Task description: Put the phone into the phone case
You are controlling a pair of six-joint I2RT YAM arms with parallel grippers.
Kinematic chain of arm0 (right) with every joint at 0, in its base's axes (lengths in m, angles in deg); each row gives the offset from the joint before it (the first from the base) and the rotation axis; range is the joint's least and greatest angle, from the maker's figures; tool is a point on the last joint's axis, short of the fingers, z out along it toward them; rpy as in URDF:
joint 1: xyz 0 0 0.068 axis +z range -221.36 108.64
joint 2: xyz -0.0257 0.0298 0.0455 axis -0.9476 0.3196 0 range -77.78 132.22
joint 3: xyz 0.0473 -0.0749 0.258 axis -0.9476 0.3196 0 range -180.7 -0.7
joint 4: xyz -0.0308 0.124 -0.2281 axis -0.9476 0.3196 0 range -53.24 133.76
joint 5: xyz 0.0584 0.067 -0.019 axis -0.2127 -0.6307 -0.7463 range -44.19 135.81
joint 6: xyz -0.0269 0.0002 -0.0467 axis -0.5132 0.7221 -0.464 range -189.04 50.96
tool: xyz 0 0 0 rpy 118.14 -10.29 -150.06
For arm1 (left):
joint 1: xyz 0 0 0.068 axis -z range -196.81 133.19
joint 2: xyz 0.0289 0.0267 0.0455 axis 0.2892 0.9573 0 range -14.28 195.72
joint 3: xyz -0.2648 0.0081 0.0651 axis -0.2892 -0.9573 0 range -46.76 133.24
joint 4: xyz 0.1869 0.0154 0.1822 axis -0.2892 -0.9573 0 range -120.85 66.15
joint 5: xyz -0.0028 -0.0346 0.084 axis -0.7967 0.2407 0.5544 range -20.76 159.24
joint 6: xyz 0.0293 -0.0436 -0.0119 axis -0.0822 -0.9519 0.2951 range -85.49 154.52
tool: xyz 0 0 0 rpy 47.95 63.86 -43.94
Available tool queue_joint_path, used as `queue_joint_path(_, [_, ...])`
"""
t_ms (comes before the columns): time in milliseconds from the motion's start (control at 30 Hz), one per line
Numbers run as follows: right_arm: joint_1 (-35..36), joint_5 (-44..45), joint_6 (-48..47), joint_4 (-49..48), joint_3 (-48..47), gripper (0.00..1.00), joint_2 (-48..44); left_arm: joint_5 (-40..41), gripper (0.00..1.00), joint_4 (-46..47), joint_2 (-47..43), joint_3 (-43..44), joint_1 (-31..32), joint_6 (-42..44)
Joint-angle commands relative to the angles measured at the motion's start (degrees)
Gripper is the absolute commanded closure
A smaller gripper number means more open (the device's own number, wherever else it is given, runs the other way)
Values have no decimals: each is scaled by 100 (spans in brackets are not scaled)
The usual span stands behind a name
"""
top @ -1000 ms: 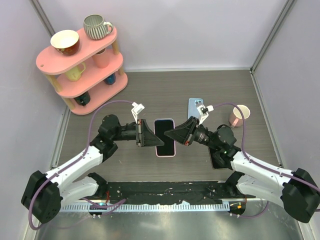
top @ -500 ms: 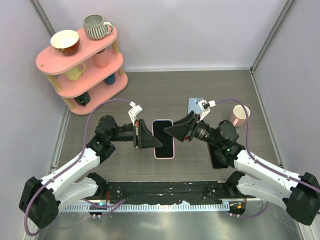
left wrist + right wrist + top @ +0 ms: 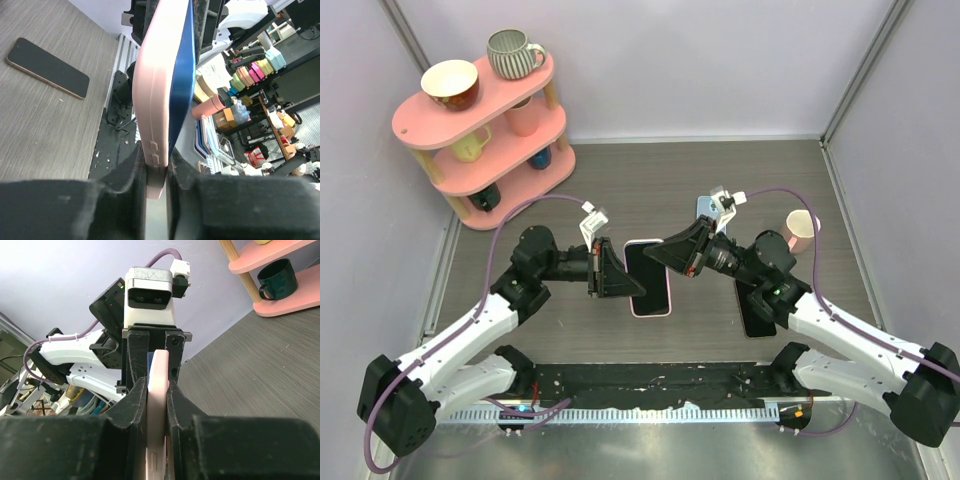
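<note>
The phone [image 3: 647, 272], dark screen up, lies in the pink phone case [image 3: 651, 312], held off the table at the centre between both arms. My left gripper [image 3: 617, 272] is shut on its left long edge and my right gripper [image 3: 670, 254] is shut on its right long edge. In the left wrist view the pink case [image 3: 157, 85] runs up from my left gripper [image 3: 156, 165], with the phone's blue side [image 3: 181, 75] showing along it. In the right wrist view my right gripper [image 3: 156, 390] clamps the pink case [image 3: 160, 375], and a blue sliver shows behind it.
A second dark phone [image 3: 760, 315] lies flat under the right arm, also seen as the dark phone [image 3: 47, 67] from the left wrist. A light blue case [image 3: 706, 208] and a pink mug [image 3: 800, 230] sit at right. A pink shelf [image 3: 485, 120] of mugs stands back left.
The right gripper opened briefly, shifted up along the case's edge, and shut on it again. The left gripper tightened its hold. The cased phone tilted slightly.
</note>
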Motion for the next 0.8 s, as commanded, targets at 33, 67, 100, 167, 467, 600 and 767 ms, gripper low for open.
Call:
queue_joint_path(33, [37, -275, -248, -601, -293, 99, -258, 107, 61, -604, 56, 209, 35, 7])
queue_joint_path(67, [38, -311, -239, -636, -275, 99, -258, 134, 58, -621, 65, 218, 44, 7])
queue_joint_path(100, [38, -346, -230, -645, -249, 99, -258, 134, 54, -639, 74, 244, 35, 7])
queue_joint_path(167, [38, -381, -213, -549, -231, 99, -293, 204, 53, -944, 4, 314, 27, 138])
queue_joint_path(467, [38, -591, -169, -162, 50, 99, -654, 793, 51, -1553, -619, 508, 9, 517])
queue_joint_path(600, [38, -663, -28, -249, 243, 99, -662, 916, 49, -1457, -734, 534, 9, 499])
queue_joint_path(767, [38, -759, 287, -654, 480, 99, -496, 934, 45, -1378, -700, 631, 9, 464])
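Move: Both hands hold the phone in its pink case, raised well above the table. Its middle lies about 3 cm to the left hand's right, 2 cm ahead and slightly above. From the right hand at the far end, it is about 4 cm back, 1 cm left and 3 cm lower. The blue case lies some 22 cm ahead and 16 cm right of the right hand, the black phone about level and 26 cm right, both some 32 cm below. The left fingers let go of the cased phone's left edge, opening wide around it while that hand dips about 1 cm, then rises past its starting height and backs off about 1 cm to its left. The right hand keeps its pinch near the far end and draws the phone back towards the bases about 3 cm, drifting 1 cm right and sinking slightly at the end. ##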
